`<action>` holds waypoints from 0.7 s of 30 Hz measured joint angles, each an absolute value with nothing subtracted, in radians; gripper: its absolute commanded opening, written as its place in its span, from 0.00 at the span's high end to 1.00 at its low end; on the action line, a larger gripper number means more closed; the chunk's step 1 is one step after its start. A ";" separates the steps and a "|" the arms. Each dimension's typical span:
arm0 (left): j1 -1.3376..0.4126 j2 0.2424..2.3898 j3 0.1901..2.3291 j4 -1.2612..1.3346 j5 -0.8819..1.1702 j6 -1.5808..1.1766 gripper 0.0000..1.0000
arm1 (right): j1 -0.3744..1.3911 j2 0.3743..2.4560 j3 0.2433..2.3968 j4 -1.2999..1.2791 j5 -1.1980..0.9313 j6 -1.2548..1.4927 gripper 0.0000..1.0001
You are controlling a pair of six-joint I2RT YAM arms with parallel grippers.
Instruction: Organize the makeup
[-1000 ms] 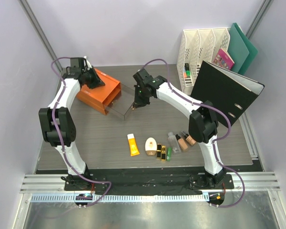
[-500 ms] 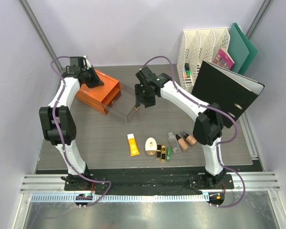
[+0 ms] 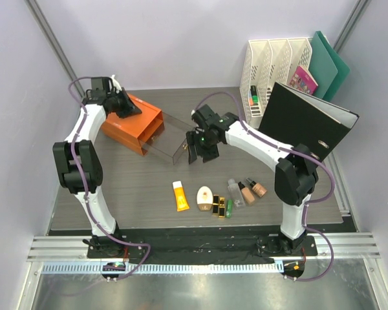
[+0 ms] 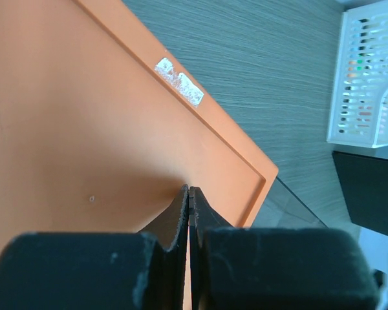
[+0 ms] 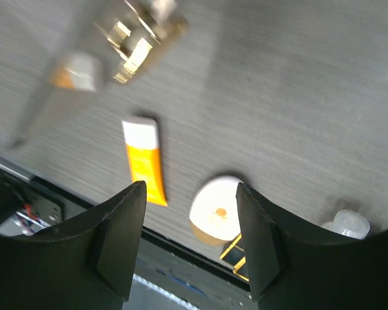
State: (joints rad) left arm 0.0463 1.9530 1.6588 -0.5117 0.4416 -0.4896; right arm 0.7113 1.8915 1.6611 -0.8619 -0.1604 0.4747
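Observation:
The makeup lies in a row near the table's front: an orange-yellow tube (image 3: 180,196) (image 5: 145,169), a cream oval compact (image 3: 205,196) (image 5: 215,212), black-gold lipsticks (image 3: 218,205), a small green tube (image 3: 229,208), a clear bottle (image 3: 235,190) and two beige foundation bottles (image 3: 252,190). My right gripper (image 3: 199,152) (image 5: 191,187) hangs open and empty above the table, between the makeup and the pulled-out clear drawer (image 3: 168,139). My left gripper (image 3: 126,106) (image 4: 189,189) is shut, its tips pressed on the top of the orange box (image 3: 132,123) (image 4: 84,116).
A white file rack (image 3: 271,71) (image 4: 368,77) stands at the back right with a pink booklet (image 3: 302,79) and green folders (image 3: 330,61). A black binder (image 3: 307,126) leans in front of it, close to the right arm.
My right gripper has opened, let go of the clear drawer's front edge and drawn back toward the makeup row. The drawer stays pulled out. The left arm has not moved.

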 measured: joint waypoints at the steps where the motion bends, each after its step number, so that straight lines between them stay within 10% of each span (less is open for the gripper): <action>1: 0.051 1.953 1.651 -0.498 0.459 -0.490 1.00 | 0.711 1.892 1.626 -0.859 -0.169 0.472 0.36; 21: 0.070 1.943 1.589 -0.419 0.577 -0.464 1.00 | 0.711 1.791 1.425 -0.914 0.068 0.512 0.39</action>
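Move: The clear bottle I seem headed for lies about 13 cm to the right of my open right hand, 10 cm back and some 10 cm below. The white compact stands about 12 cm back and 2 cm to the right, the yellow tube about 11 cm back and 7 cm to the left, and the first foundation bottle roughly 4 cm to the right of the clear one, level with it. From my left hand the clear bottle is about 37 cm to the right and 31 cm back. With its fingers already clear of the pulled-out drawer, my right hand drops about 5 cm and draws back some 3 cm, then swings about 5 cm more to the right towards the bottles, rising slightly. My wrist tilts some 15 degrees so the fingers point more nearly straight down; they stay open and touch nothing. ##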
